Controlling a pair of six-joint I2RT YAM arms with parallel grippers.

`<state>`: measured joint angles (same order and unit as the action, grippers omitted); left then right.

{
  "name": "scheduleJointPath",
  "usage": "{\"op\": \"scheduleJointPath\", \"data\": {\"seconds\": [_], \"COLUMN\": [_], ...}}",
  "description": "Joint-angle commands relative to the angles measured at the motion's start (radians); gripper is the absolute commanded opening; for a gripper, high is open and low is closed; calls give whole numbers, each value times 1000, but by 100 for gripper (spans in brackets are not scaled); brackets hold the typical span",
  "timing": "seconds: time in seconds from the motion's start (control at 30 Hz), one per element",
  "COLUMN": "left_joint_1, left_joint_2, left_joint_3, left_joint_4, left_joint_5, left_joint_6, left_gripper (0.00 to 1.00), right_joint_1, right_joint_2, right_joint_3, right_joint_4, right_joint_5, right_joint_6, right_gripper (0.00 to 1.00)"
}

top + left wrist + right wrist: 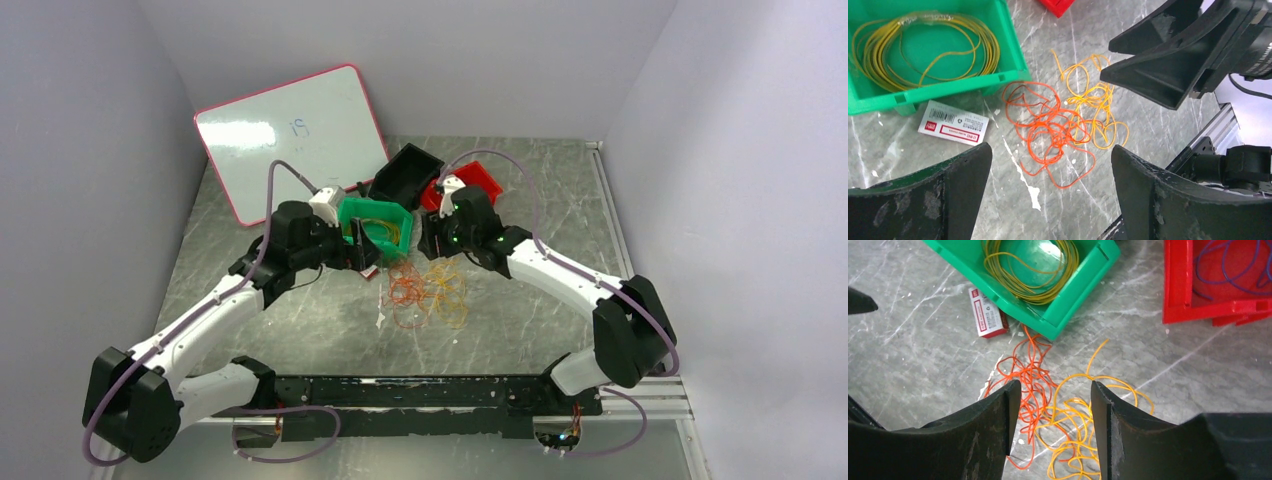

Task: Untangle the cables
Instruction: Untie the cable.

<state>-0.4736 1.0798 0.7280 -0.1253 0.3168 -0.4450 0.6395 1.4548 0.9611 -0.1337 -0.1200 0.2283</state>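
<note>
The cables lie in a loose tangle on the grey marble table. An orange-red bunch [405, 288] [1048, 127] [1030, 382] overlaps a yellow-orange bunch [448, 290] [1093, 107] [1073, 415]. A separate coil of yellow cable [923, 47] [1023, 270] rests in the green bin [395, 212]. My left gripper [358, 255] [1049, 150] hovers above the far-left edge of the tangle, open wide and holding nothing. Over the far side of the tangle, my right gripper [432, 240] [1055, 385] is open too, with cable loops showing on the table through its gap. Its fingers [1168, 75] show in the left wrist view.
A red bin [478, 180] [1178, 290] holding purple cable and a black bin [405, 175] stand behind the tangle. A whiteboard [290, 135] leans at the back left. A small white and red packet [953, 122] [988, 312] lies beside the green bin.
</note>
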Motion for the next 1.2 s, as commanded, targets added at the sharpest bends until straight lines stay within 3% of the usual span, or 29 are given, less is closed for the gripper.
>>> {"op": "scheduleJointPath", "data": {"seconds": [0.0, 0.2, 0.47, 0.77, 0.97, 1.17], "left_joint_1": [-25, -30, -34, -35, -35, -76], "left_joint_2": [-16, 0, 29, 20, -14, -32], "left_joint_3": [-14, 19, 49, 40, 33, 86], "left_joint_4": [39, 18, 5, 16, 64, 114], "left_joint_5": [-53, -65, -58, -51, -42, 82], "left_joint_6": [-50, -32, -20, -18, 6, 65], "left_gripper": [93, 93, 92, 91, 91, 89], "right_joint_1": [16, 46, 57, 58, 59, 60], "right_joint_2": [-17, -17, 19, 0, -86, -156], "right_joint_3": [7, -36, -35, -26, -15, 112], "right_joint_4": [-68, -75, -53, -40, -49, -179], "right_joint_5": [69, 89, 75, 105, 123, 31], "right_joint_6": [70, 167, 197, 171, 152, 182], "right_gripper": [56, 51, 37, 1, 0, 0]}}
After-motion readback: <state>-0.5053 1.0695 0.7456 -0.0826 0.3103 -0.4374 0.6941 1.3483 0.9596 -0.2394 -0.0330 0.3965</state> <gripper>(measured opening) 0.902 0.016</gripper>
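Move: The far loops of the yellow cable lie about 3 cm back and 1 cm to the right of the right hand, some 4 cm below it. The orange cable's tangle is about 7 cm back and 5 cm left, the green box 8 cm ahead and 12 cm left, and the red box 16 cm ahead and 8 cm right. From the left hand those yellow loops lie about 15 cm right, roughly level with it and 9 cm down. Down and back by about 3 cm each, the half-open right hand sinks onto the far loops of the yellow cable, tipping about 10 degrees steeper, and closes fully, pinching a strand between its fingertips. It then rises quickly, some 5 cm straight up, keeping the strand. The left hand, still wide open and empty, stays nearly in place and only starts to rise about 2 cm at the end. ##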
